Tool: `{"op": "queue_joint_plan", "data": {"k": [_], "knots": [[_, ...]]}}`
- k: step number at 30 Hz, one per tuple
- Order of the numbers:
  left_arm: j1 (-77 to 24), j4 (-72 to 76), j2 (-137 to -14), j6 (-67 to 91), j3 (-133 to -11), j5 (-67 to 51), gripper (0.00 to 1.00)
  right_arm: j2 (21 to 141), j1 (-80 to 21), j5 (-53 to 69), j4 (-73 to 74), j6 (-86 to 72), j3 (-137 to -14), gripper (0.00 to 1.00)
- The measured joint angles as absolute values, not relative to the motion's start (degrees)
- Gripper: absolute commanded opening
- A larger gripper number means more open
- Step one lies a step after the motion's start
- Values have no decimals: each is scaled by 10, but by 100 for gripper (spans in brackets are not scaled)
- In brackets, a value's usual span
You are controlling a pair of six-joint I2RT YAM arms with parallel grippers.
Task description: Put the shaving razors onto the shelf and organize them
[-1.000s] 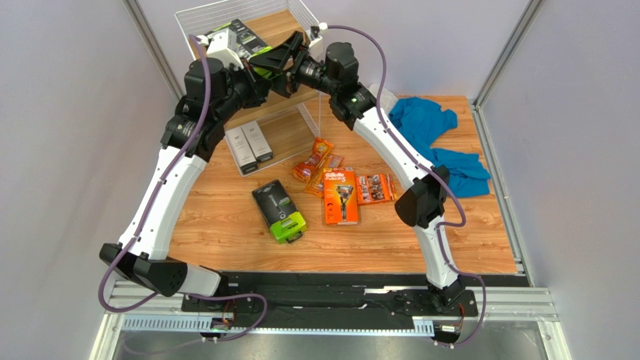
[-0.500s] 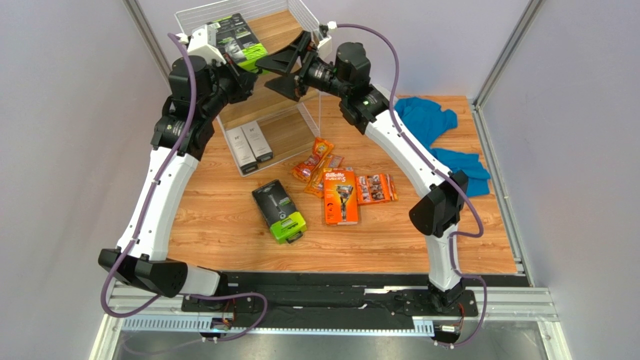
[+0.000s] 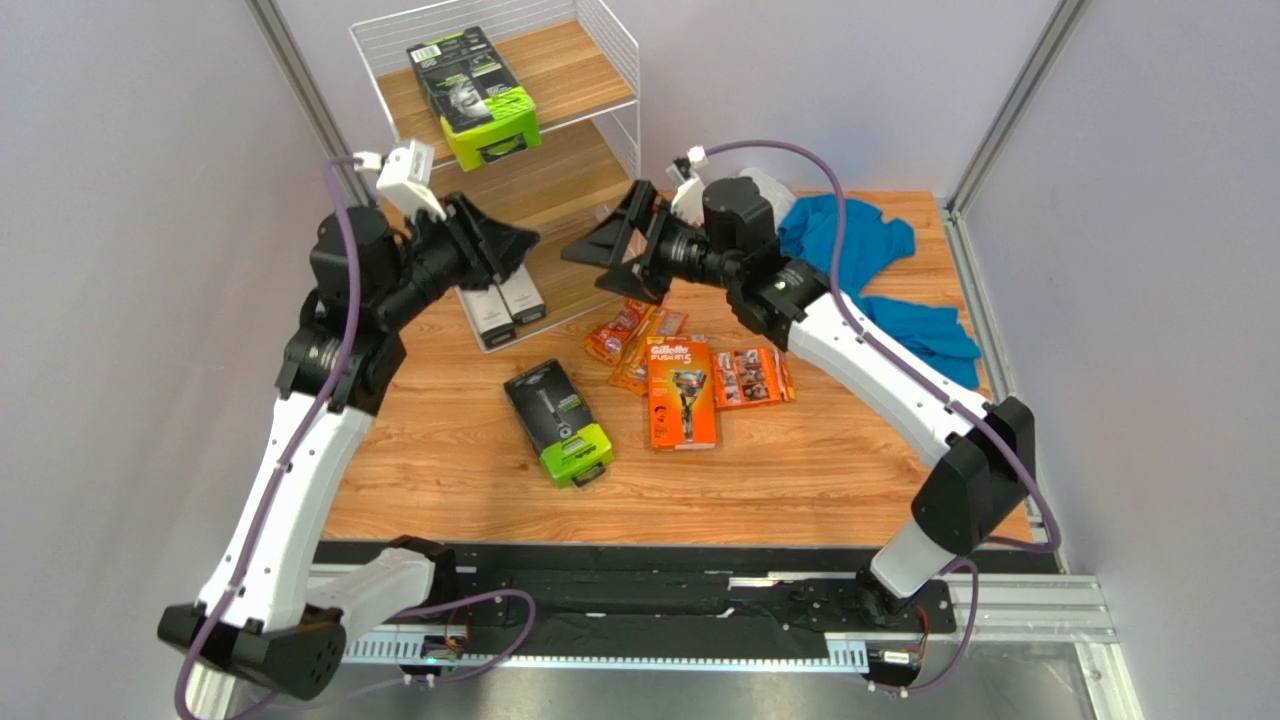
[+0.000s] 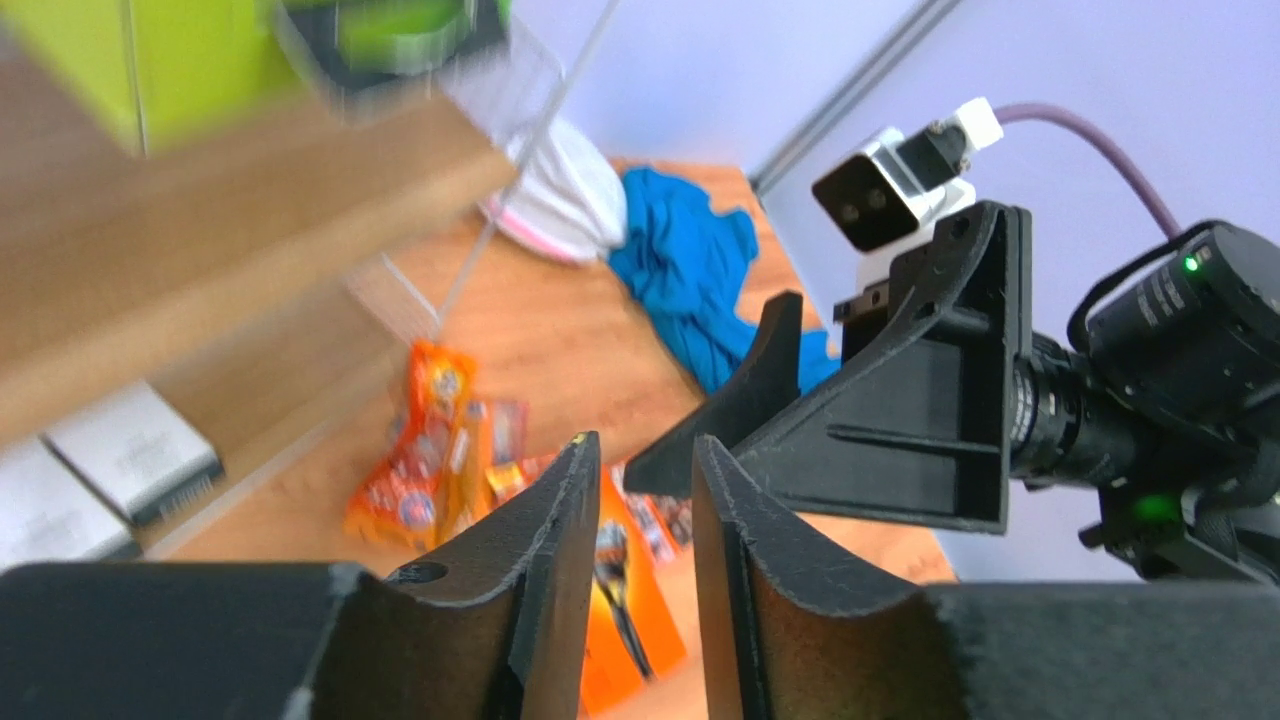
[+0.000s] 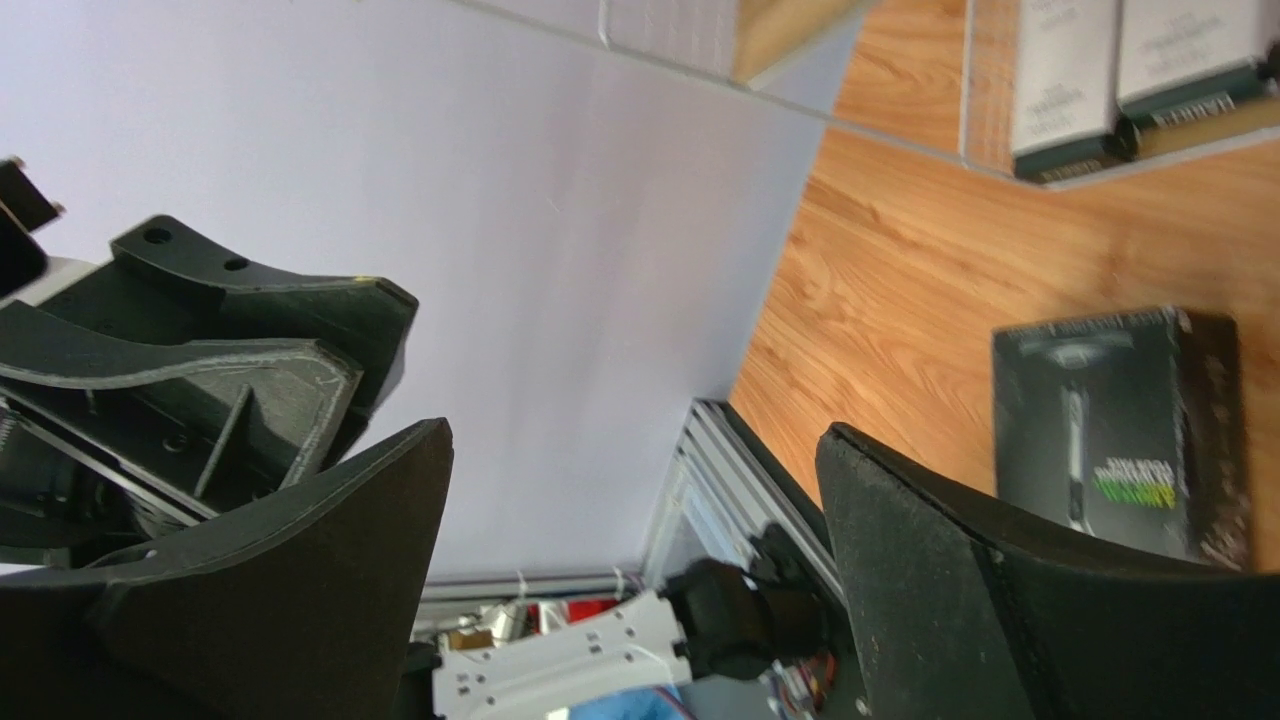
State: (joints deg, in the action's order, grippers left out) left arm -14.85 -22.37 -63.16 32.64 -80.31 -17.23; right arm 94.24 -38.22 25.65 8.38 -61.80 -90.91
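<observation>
One black razor pack with a lime-green end (image 3: pixel 475 93) lies on the top tier of the white wire shelf (image 3: pixel 628 90), free of both grippers. A second such pack (image 3: pixel 559 423) (image 5: pixel 1120 435) lies on the table. Beside it are an orange Gillette box (image 3: pixel 681 393) (image 4: pixel 624 600), another orange box (image 3: pixel 748 377) and small orange blister packs (image 3: pixel 631 318) (image 4: pixel 421 450). My left gripper (image 3: pixel 508 240) (image 4: pixel 646 450) hangs in front of the shelf's lower tiers, jaws a narrow gap apart, empty. Facing it, my right gripper (image 3: pixel 598 252) (image 5: pixel 631 438) is wide open and empty.
Two slim grey-white boxes (image 3: pixel 501 305) (image 5: pixel 1120 75) stand on the shelf's bottom tier. Blue cloth (image 3: pixel 857 240) (image 4: pixel 684 270) lies at the table's back right, with a white bundle (image 4: pixel 579 188) next to the shelf. The two grippers' tips are close together.
Both arms have moved back from the top tier, the right one also down, leaving the black and lime pack lying there. The left jaws have parted slightly.
</observation>
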Motion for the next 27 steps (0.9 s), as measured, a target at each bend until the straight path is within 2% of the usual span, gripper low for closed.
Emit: {"op": "queue_joint_plan", "data": {"k": [3,8,13,18,23,27], "knots": [[-149,-239,-573,349,-733,-175,61,905,-403,240,98,-592,-847,95],[-149,-280,-502,413,-601,-173,66,872,-438,225,98,-582,-721,95],[-149,-321,-472,465,-477,-165,72,847,-465,207,63,-609,-543,92],[-149,-341,-438,499,-405,-159,73,798,-484,185,12,-652,-407,86],[-149,-341,-427,519,-372,-160,74,790,-497,178,-67,-668,-381,76],[-149,-339,-433,524,-370,-162,74,832,-513,181,-188,-690,-362,69]]}}
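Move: The black-and-green razor box still on the table lies well below my left hand, about 39 cm down, 5 cm back and level sideways. The orange Fusion box is some 15 cm right of the black-and-green one and 5 cm farther out; the orange packets are roughly 10 cm right of it and 17 cm farther out. From my right hand the black-and-green box is about 6 cm back, 5 cm left and 33 cm down. I bring both empty hands down and back from the shelf towards the black-and-green razor box. My left hand drops about 26 cm and comes 11 cm back, tipping its fingers some 40 degrees down and opening wide. My right hand sinks about as far while drawing 15 cm back, dips its fingers, then edges left towards the box as its wide-open fingers close partway. Neither hand touches the box yet. ##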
